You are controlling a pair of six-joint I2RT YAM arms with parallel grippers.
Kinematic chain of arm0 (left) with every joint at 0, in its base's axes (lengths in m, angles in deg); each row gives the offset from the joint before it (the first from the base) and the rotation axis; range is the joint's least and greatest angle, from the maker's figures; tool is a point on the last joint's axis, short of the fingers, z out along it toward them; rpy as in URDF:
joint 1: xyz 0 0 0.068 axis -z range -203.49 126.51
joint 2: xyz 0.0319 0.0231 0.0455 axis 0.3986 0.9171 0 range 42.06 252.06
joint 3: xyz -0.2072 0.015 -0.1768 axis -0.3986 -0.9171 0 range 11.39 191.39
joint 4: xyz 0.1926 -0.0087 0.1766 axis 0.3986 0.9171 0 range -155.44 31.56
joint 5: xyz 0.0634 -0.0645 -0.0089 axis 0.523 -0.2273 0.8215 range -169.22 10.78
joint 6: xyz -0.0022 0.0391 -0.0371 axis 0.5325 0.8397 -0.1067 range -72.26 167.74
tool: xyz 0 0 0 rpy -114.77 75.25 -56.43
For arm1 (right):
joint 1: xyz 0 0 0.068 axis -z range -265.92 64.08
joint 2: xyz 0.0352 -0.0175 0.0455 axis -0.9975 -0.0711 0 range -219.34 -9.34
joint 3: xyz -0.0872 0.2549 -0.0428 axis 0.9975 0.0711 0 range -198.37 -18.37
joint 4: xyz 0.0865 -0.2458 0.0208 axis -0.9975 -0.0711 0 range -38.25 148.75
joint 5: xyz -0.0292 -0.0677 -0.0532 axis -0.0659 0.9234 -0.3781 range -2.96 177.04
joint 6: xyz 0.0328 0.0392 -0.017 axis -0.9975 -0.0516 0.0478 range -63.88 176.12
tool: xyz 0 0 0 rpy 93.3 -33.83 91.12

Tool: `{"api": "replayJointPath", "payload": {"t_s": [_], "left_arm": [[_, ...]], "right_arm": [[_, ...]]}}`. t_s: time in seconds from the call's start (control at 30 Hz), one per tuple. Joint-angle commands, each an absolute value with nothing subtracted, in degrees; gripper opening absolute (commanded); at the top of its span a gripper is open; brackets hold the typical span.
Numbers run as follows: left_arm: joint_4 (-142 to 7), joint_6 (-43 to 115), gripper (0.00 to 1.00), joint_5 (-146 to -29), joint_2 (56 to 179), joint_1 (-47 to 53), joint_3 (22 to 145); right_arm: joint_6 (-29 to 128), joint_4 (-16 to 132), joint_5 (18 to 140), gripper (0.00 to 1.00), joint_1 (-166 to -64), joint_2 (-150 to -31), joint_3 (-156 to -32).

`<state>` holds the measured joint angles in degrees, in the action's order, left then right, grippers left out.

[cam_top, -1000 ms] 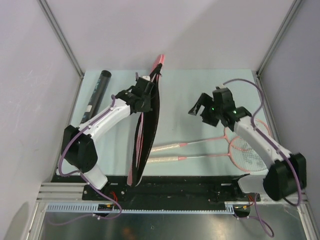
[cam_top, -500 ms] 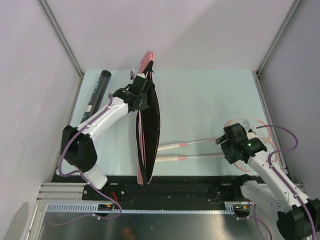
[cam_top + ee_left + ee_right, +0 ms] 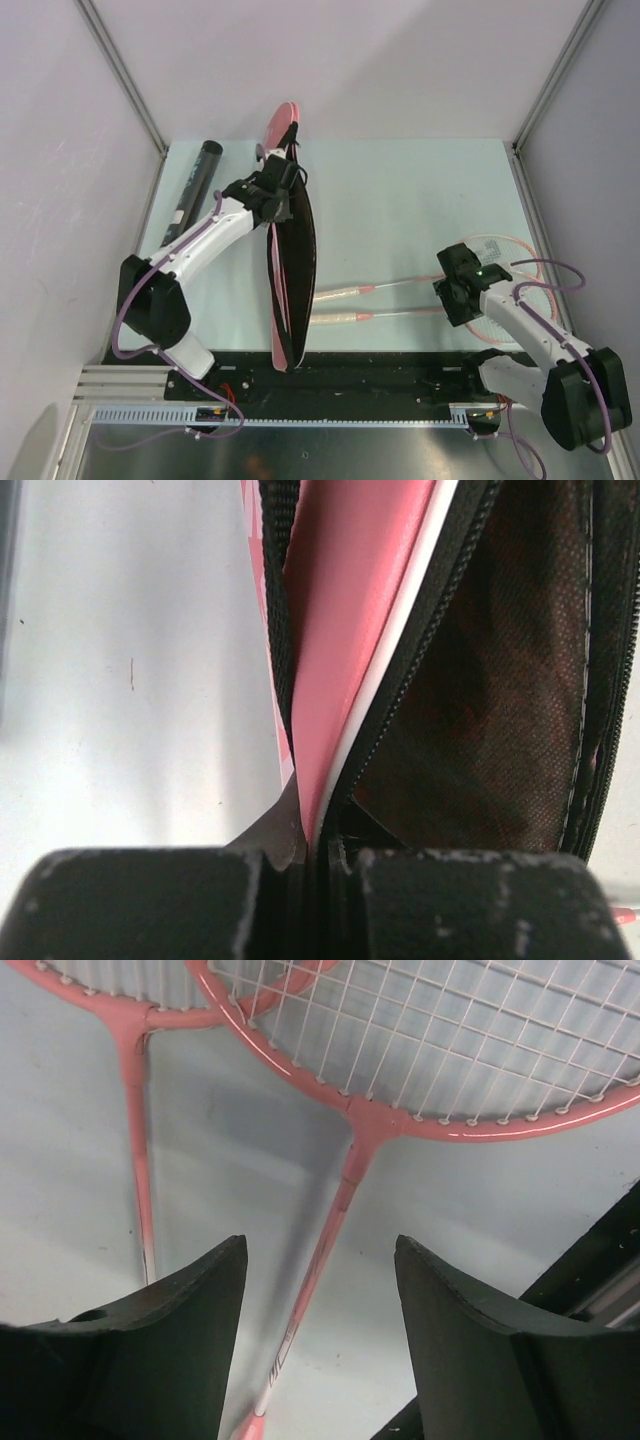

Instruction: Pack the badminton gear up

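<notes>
My left gripper (image 3: 277, 192) is shut on the zipper edge of the long pink racket bag (image 3: 290, 285) and holds it on edge with its black-lined mouth agape. In the left wrist view the pink panel (image 3: 350, 630) and dark lining (image 3: 480, 680) rise from the closed jaws (image 3: 315, 852). Two pink-framed rackets (image 3: 400, 300) lie side by side, white handles toward the bag and heads at the right. My right gripper (image 3: 457, 290) hangs low over their shafts, open. The nearer shaft (image 3: 332, 1215) runs between its fingers (image 3: 190, 1310) untouched; the other shaft (image 3: 140, 1170) lies to the left.
A black lettered tube (image 3: 195, 190) lies along the table's left edge beside the left arm. Both racket heads (image 3: 450, 1030) overlap near the right wall. The black base rail (image 3: 350, 370) runs along the near edge, just below the bag's lower end.
The right arm came down from mid-table to the racket shafts, and its jaws have narrowed. The left gripper kept its hold while the bag's top swung a little to the left.
</notes>
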<state>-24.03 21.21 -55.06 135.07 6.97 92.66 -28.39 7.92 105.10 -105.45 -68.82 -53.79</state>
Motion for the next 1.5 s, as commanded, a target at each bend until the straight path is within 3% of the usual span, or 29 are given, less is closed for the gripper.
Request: {"api": "replayJointPath", "payload": {"t_s": [0.0,0.63,0.73,0.87,1.2,1.33,1.47], "left_arm": [[-25.4,20.9,0.00,-51.4,129.9,6.6,92.7],[-25.4,21.3,0.00,-52.1,129.4,6.2,92.6],[-25.4,21.4,0.01,-52.0,129.2,6.1,92.7],[-25.5,22.2,0.00,-52.0,129.3,5.9,92.7],[-25.5,23.5,0.00,-56.7,131.5,2.3,93.5],[-25.8,24.7,0.00,-61.3,132.3,0.6,94.2],[-27.4,27.9,0.01,-66.6,132.8,-0.3,94.0]], "right_arm": [[-31.2,11.0,107.4,0.63,-104.5,-71.4,-53.2],[-37.6,14.6,105.6,0.39,-104.2,-77.1,-49.3],[-38.2,14.8,105.4,0.29,-104.2,-76.9,-48.8],[-37.8,15.2,105.8,0.00,-104.8,-73.5,-48.3],[-18.4,20.6,112.5,0.00,-108.2,-50.0,-50.0],[4.5,36.2,107.7,0.00,-108.3,-50.6,-53.3],[19.7,45.9,93.2,0.00,-108.2,-58.8,-60.9]]}}
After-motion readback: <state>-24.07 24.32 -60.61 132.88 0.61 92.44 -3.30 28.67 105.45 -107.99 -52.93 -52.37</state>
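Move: The near racket's shaft, just on the handle side of its throat, lies almost straight under the right fingertips, about 4 cm down; its head centres roughly 13 cm to the right and 1 cm ahead. The far racket's shaft runs about 10 cm ahead, level sideways and just as low. From the left hand, which holds the badminton bag, the near racket's grasp spot is some 45 cm to the right, 18 cm back and 16 cm below. The right hand sinks about 3.5 cm onto the near racket while its half-open fingers close, pinching the shaft just below the throat, then carries it up some 11 cm and about 5 cm forward with a little left, tipping the fingertips outward and turning counter-clockwise some 20 degrees. The left hand keeps its shut grip on the bag's edge, rising nearly 2 cm and later easing about 3 cm left in all, with the open bag hanging from it. ##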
